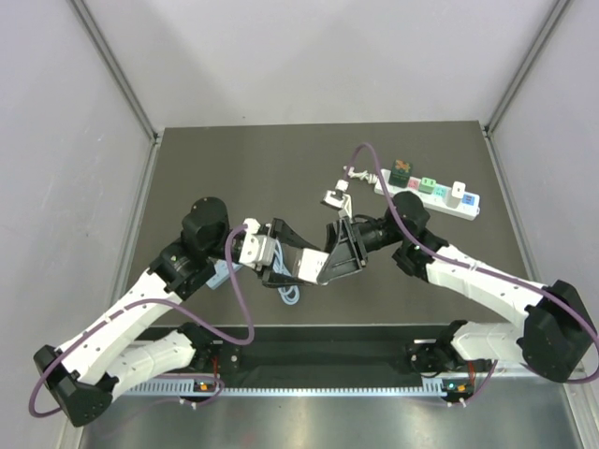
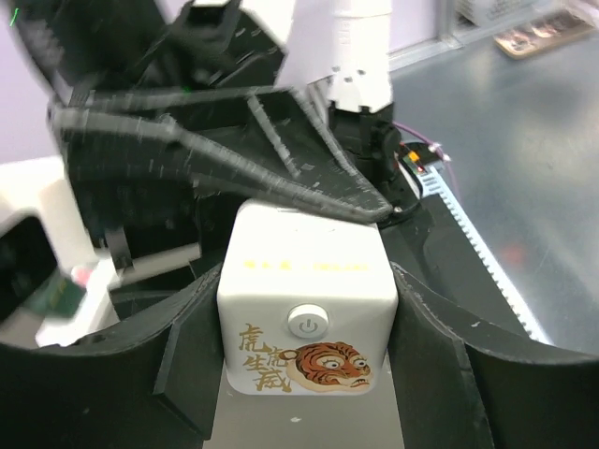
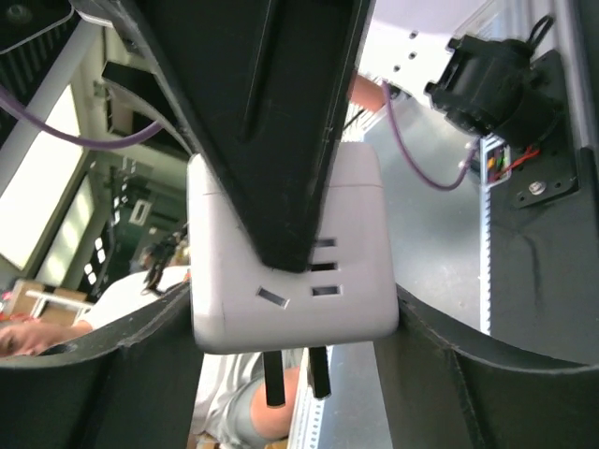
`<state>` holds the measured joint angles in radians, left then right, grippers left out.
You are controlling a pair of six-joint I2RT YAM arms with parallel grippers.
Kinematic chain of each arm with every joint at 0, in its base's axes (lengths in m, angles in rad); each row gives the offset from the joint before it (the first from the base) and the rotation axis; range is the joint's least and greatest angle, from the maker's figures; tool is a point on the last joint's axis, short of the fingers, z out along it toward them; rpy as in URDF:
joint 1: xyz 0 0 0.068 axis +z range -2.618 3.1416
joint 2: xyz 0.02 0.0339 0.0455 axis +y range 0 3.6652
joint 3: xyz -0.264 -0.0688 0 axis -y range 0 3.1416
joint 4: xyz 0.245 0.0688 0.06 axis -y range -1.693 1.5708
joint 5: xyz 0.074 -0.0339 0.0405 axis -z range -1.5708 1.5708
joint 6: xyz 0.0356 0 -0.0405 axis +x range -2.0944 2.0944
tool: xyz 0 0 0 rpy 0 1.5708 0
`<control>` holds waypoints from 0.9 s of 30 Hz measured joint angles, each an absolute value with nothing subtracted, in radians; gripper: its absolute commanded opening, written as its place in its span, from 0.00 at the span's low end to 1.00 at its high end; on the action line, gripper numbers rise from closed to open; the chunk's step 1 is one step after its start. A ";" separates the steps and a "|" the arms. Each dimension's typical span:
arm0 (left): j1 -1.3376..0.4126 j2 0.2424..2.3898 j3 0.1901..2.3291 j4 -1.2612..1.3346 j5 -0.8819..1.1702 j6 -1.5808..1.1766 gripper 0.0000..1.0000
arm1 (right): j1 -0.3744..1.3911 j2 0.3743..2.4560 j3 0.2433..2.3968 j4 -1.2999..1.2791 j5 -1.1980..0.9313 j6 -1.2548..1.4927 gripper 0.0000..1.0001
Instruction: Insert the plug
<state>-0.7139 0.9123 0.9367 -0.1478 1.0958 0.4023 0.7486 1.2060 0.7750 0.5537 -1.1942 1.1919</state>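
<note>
The plug (image 1: 307, 266) is a white cube held off the table at mid-front, where both grippers meet. In the left wrist view the plug (image 2: 304, 309) shows a power button and a tiger print. It sits between my left gripper (image 2: 304, 360), whose fingers (image 2: 187, 360) press against its two sides. In the right wrist view the plug (image 3: 290, 281) shows socket slots and two dark prongs (image 3: 290, 379) pointing down. My right gripper (image 3: 295, 360) is opening at its other two faces. The white power strip (image 1: 432, 196) lies at the back right.
Several coloured plugs sit in the power strip. A small white adapter (image 1: 335, 197) with a cable lies left of the strip. A pale blue cable (image 1: 288, 297) rests under the grippers. Purple arm cables loop near both arms. Walls enclose the dark table (image 1: 234, 168).
</note>
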 measured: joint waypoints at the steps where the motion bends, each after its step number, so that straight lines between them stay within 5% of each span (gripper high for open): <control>1: -0.715 0.902 0.923 -0.125 1.072 0.372 0.00 | 0.744 1.206 0.776 0.554 -1.194 1.198 0.70; 4: -0.716 0.881 0.894 -0.064 0.958 0.236 0.00 | 0.712 1.206 0.794 0.565 -1.182 1.211 0.99; 13: -0.717 1.000 0.995 -0.119 0.606 -0.093 0.00 | 0.467 1.143 0.798 0.573 -1.171 1.235 1.00; 27: -0.654 1.073 1.137 -0.550 -0.077 -0.568 0.00 | 0.304 0.991 0.784 -0.083 -1.011 0.730 1.00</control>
<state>-0.6544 1.0729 1.1370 -0.5495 -0.0772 -0.5678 0.3042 0.9913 0.7841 -0.0826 -1.0111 0.7296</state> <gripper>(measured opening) 0.650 0.996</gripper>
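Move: The white cube plug is gripped by both hands, its middle at the right hand's finger pads. From the left hand, the blue power strip lies some 17 cm ahead, 23 cm left and 30 below, with the blue cable bundle about 15 ahead and 10 left. From the right hand, the blue power strip is roughly 19 ahead and 25 left, and the white strip about 40 ahead and 32 right, both some 30 below. The right fingers spread fully and let go of the white cube plug, and that hand backs off forward and right towards the white strip, sinking at the end. The left hand keeps its grip and carries the plug some 16 cm forward, then down and about 7 cm left towards the blue power strip, swinging counter-clockwise until its fingers point forward, right and down. ##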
